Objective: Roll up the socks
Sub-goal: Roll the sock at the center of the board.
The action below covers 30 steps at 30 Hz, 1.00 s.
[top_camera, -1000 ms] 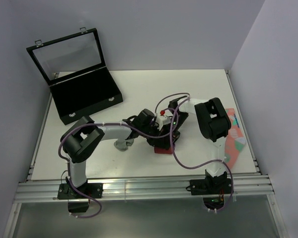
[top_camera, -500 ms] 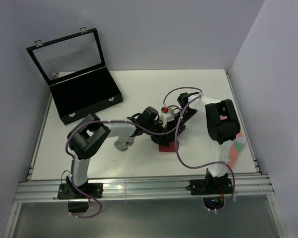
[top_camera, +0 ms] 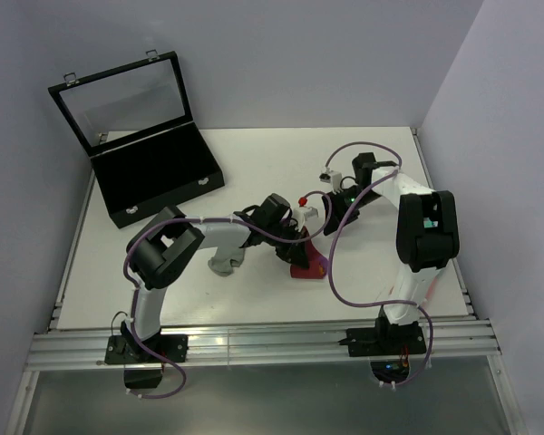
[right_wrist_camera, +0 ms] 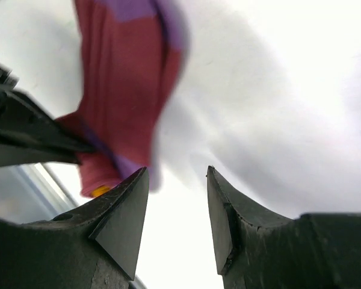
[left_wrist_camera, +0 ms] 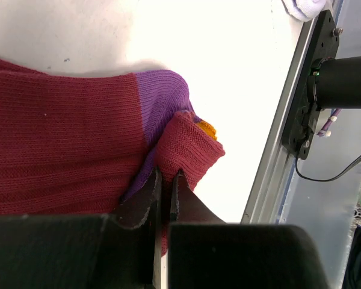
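The long magenta-red sock point(top_camera: 310, 264) lies folded near the table's middle, with its purple heel point(left_wrist_camera: 162, 96) and a bit of orange toe point(left_wrist_camera: 206, 127) showing. My left gripper point(left_wrist_camera: 165, 175) is shut on a folded edge of this sock point(left_wrist_camera: 60, 150), and it also shows from above point(top_camera: 288, 243). My right gripper point(right_wrist_camera: 177, 174) is open with nothing between its fingers. It hovers just right of the sock point(right_wrist_camera: 129, 78) and apart from it point(top_camera: 331, 217). The grey sock point(top_camera: 225, 264) lies under my left forearm.
A black case point(top_camera: 159, 177) with its glass lid point(top_camera: 118, 91) raised stands at the back left. The metal rail of the table's near edge point(left_wrist_camera: 289, 138) runs close to the sock. Purple cables point(top_camera: 344, 272) loop beside the right arm.
My right gripper has opened and drawn back from the sock toward the far right. The left gripper has stayed shut on the magenta-red sock.
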Available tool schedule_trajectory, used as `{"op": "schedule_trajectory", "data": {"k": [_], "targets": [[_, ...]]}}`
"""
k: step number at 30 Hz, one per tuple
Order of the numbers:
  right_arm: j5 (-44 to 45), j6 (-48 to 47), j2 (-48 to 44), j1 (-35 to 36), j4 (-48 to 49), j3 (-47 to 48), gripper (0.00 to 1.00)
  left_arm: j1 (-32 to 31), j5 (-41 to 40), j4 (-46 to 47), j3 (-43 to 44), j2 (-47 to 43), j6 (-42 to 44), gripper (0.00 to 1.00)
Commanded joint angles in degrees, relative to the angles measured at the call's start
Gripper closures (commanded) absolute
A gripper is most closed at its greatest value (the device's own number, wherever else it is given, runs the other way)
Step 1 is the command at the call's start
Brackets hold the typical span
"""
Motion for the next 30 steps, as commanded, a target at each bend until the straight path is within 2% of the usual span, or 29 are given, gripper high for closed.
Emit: {"op": "schedule_trajectory", "data": {"k": [1,10,14,20,23,30], "targets": [[4.5,4.2,-3.7,-0.1,6.1,-0.4,0.49,0.2,-5.2,-13.8,-2.6,3.9,0.6,1.00],[4.0,3.3,-10.0,-2.4,10.6,-3.7,0.49,3.5,-5.4,-22.0,2.5,6.6,-3.6,1.00],[2.2,-1.6,-15.0,-2.5,11.8,-6.5,0.49,6.5,-4.5,-26.3,4.7,7.9,-5.7,1.00],[-3.0,-12.7,-21.1,-2.1,8.6,-10.3,0.49,7.0,-2.5,-32.6,10.3,11.4,-6.1,1.00],[-2.7,-16.8,-24.0,0.1,9.1,-13.1,0.49,7.8,-1.8,-35.5,12.9,13.4,-6.8,1.00],[1.2,-24.3,-33.1,10.7,14.2,-24.6,0.47,8.2,-0.4,-43.1,19.7,18.4,-7.1,1.00]]}}
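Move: The left hand already pinches the rolled end of the red sock, whose roll sits about 2 cm back and 2 cm right of its pads, 1 cm lower. The grey sock lies some 18 cm to this hand's left, about level with it and 3 cm lower. From the open right hand the same roll is about 10 cm back, 7 cm left and 3 cm down. Left hand, still pinching, shifts the sock 3 cm left, tilting 35 degrees; right rises, swings back towards it. ##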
